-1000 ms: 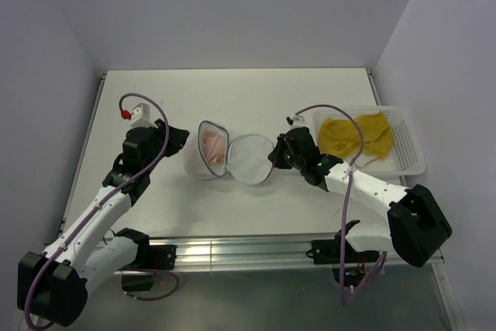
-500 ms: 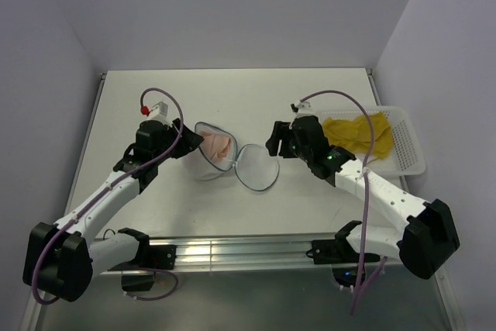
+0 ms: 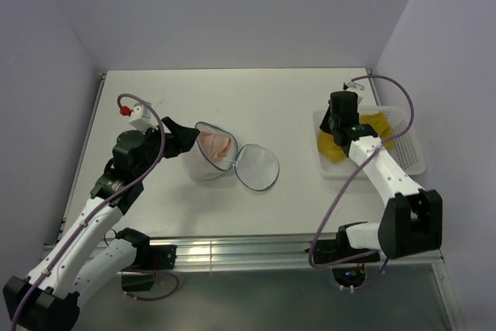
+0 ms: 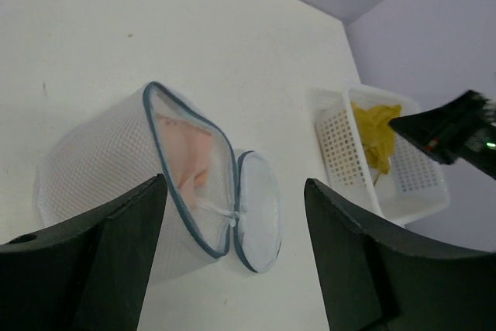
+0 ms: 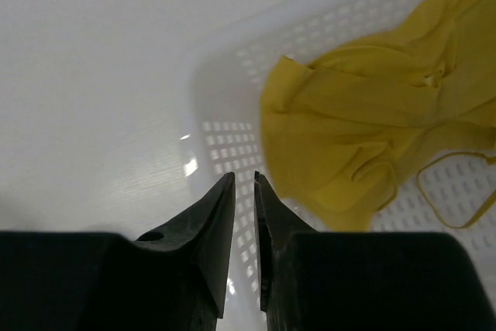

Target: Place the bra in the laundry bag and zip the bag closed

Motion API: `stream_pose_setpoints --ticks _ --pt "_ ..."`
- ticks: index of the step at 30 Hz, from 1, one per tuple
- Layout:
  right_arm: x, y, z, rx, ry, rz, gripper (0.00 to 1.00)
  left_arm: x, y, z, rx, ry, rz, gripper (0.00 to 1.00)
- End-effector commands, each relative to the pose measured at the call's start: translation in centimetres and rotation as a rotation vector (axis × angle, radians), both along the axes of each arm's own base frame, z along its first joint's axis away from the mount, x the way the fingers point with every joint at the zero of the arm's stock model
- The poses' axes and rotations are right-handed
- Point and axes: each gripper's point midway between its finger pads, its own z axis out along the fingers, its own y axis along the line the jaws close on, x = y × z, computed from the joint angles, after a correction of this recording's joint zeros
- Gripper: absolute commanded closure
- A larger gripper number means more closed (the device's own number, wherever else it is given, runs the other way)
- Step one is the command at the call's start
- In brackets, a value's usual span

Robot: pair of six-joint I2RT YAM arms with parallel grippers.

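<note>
The laundry bag [image 3: 203,162] lies on its side mid-table, its dark-rimmed mouth gaping and its round lid [image 3: 257,167] flat on the table beside it. A peach-pink bra [image 3: 218,145] sits inside. My left gripper [image 3: 180,139] hovers just left of the bag and is open. In the left wrist view the bag [image 4: 93,168], the bra [image 4: 187,162] and the lid [image 4: 260,208] show between the wide-apart fingers of the left gripper [image 4: 234,184], which touch nothing. My right gripper [image 3: 335,131] hangs over the basket's left wall. In its wrist view the right gripper [image 5: 243,176] is empty, with only a narrow slit between the fingers.
A white lattice basket [image 3: 409,162] stands at the right edge with a yellow strapped garment [image 3: 373,134] inside; basket wall [image 5: 225,60] and garment [image 5: 349,129] fill the middle and right of the right wrist view. The left wrist view shows the basket [image 4: 335,145] and my right arm [image 4: 457,125]. Walls enclose the table.
The right arm left the bag's lid and swung right to the basket; its jaws opened, then narrowed. The left gripper opened and drew back a little. The lid dropped flat.
</note>
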Motion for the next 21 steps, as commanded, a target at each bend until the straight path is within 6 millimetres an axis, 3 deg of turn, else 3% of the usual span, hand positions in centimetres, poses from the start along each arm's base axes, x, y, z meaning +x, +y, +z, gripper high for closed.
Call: stream_pose_setpoints --ticks 1,3,4,6,8,11,13,21 --pt "2.6 -3.1 -0.8 0.010 0.005 -0.096 0.77 -1.3 0.0 4.0 0.028 -0.102 -0.050 0.22" --pt "3.8 -3.7 -2.3 0.021 0.027 -0.116 0.75 -1.9 0.4 4.9 0.064 -0.135 -0.061 0.23" --pt "4.4 -3.7 -2.3 0.035 0.018 -0.116 0.65 -2.1 0.5 5.7 0.074 -0.153 -0.066 0.23" --pt "5.7 -3.3 -3.2 0.085 0.011 -0.092 0.59 -2.5 0.5 6.0 0.106 -0.171 -0.091 0.23" --pt "6.6 -2.5 -4.0 0.121 0.012 -0.071 0.58 -3.1 0.2 7.0 0.114 -0.206 -0.127 0.24" --pt "7.1 -2.9 -5.1 0.123 0.037 -0.097 0.55 -3.6 0.2 7.4 0.145 -0.247 -0.155 0.23" --pt "7.1 -3.6 -5.9 0.127 0.051 -0.123 0.54 -3.5 0.4 7.1 0.157 -0.254 -0.148 0.23" --pt "7.5 -3.1 -7.0 0.171 0.054 -0.115 0.53 -3.5 0.3 7.1 0.166 -0.255 -0.158 0.24"
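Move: The yellow bra lies in the basket about 3 cm ahead of my right hand and some 11 cm to its right, roughly 14 cm below; its left end is only just right of my fingers. The basket's middle is about 16 cm to the right and 1 cm ahead. The bag's open lid lies some 20 cm left and 8 cm back. From my left hand the yellow bra is about 48 cm right and 9 cm ahead. I swing my right hand down into the left part of the basket towards the yellow bra's near-left end, sinking about 8 cm while easing right, then carrying on forward some 6 cm as it levels out; the fingers part from a narrow gap to about half open. My left hand, already free and open, backs up and away from the laundry bag, rising about 6 cm and tipping its fingers up. ##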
